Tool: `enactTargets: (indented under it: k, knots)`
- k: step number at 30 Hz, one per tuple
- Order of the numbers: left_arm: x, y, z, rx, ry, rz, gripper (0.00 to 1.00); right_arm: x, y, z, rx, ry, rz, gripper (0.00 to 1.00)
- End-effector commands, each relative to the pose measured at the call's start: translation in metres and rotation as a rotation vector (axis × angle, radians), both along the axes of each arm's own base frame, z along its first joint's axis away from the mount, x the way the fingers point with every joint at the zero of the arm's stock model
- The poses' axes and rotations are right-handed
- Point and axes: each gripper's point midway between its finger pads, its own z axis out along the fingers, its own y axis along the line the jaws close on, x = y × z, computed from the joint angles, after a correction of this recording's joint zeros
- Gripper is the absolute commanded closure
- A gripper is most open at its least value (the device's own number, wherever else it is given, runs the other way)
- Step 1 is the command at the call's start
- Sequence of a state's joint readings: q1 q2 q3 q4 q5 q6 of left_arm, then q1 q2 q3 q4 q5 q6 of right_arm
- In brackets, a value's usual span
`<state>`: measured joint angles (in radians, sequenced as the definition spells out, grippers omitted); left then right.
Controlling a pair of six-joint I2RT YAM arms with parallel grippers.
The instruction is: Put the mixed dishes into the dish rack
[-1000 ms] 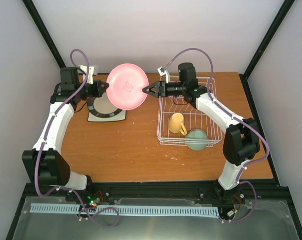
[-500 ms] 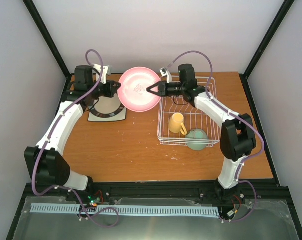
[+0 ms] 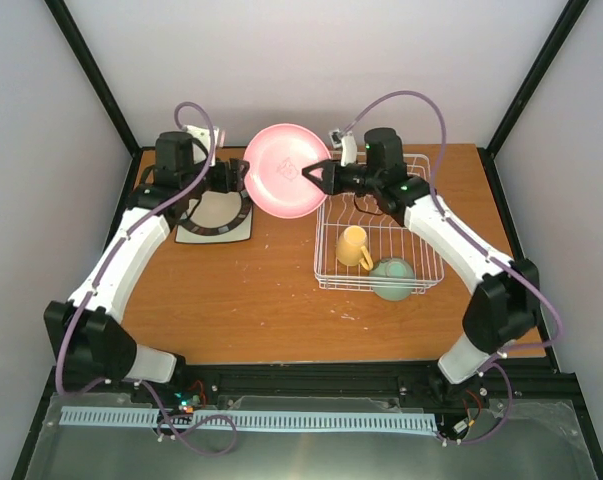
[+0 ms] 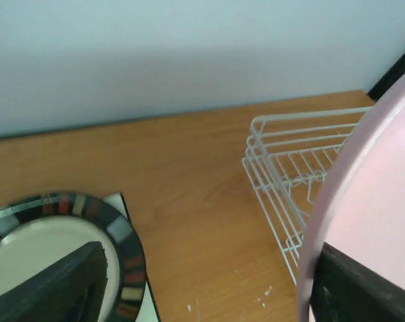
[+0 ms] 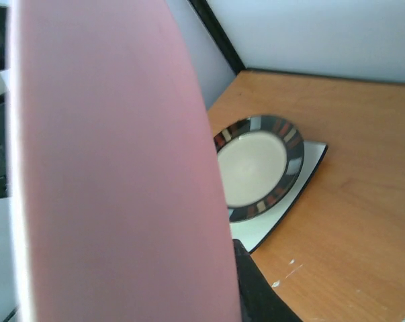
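Observation:
The pink round plate point(image 3: 284, 172) hangs on edge in the air at the back, between both arms. My right gripper point(image 3: 316, 176) is shut on its right rim; in the right wrist view the plate point(image 5: 108, 161) fills the left half, with one dark finger point(image 5: 256, 288) beside it. My left gripper point(image 3: 239, 181) stands open at the plate's left rim, and the pink rim point(image 4: 363, 188) lies close by one finger point(image 4: 363, 288). The dish rack point(image 3: 319, 255) holds the pale yellow mug point(image 3: 353, 246) and the mint-green bowl point(image 3: 392, 277).
The black-rimmed round plate point(image 3: 213, 212) lies on the white square plate point(image 3: 241, 233) at the back left, below my left gripper. The rack's near corner point(image 4: 289, 168) shows in the left wrist view. Black frame posts stand at the table's back corners.
The plate was carried right toward the rack. My right gripper closed on its right rim, then my left gripper opened and let go of the left rim.

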<state>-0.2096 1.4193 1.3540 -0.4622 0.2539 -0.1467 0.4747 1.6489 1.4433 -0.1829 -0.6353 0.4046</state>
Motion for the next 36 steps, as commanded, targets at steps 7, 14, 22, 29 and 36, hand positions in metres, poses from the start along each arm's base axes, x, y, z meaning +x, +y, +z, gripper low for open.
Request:
enactTargets:
  k: [7, 14, 22, 29, 36]
  knots:
    - [-0.044, 0.105, 0.135, 0.075, -0.547, 0.516, 0.0, 0.026, -0.118, 0.05, -0.287, -0.236, -0.633, 0.97]
    - [-0.037, 0.139, 0.11, 0.169, -0.468, 0.623, 0.0, 0.033, -0.168, 0.036, -0.446, -0.163, -0.899, 0.97]
    - [-0.024, 0.164, 0.07, 0.246, -0.348, 0.662, 0.0, 0.043, -0.16, -0.007, -0.595, -0.039, -0.936, 0.97]
    - [-0.016, 0.169, 0.054, 0.289, -0.309, 0.67, 0.0, 0.045, -0.153, -0.051, -0.676, 0.043, -0.937, 0.97]
    - [-0.015, 0.172, 0.052, 0.302, -0.311, 0.662, 0.0, 0.054, -0.143, -0.073, -0.7, 0.065, -0.919, 0.97]
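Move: Down and to the right lie the rack's rear wire slots, to which the right hand takes the pink plate: about 11 cm ahead of this hand, 14 cm to its right and 24 cm below. The yellow mug in the rack is about 4 cm back and 10 cm right, the green bowl 14 cm back and 19 cm right, both roughly 25 cm below. From the left hand the patterned plate lies 8 cm ahead, 10 cm left and some 29 cm below. Swinging the pink plate away from the left hand, the right hand keeps its pinch on the rim, lifts briefly, sweeps about 15 cm right and slightly forward while turning clockwise some 50 degrees and rolling its left side down, then sinks over the rear slots. The left hand, already mostly open, spreads fully, comes clear of the rim and retreats up and left past the patterned plate, turning counter-clockwise, then settles partway down. ##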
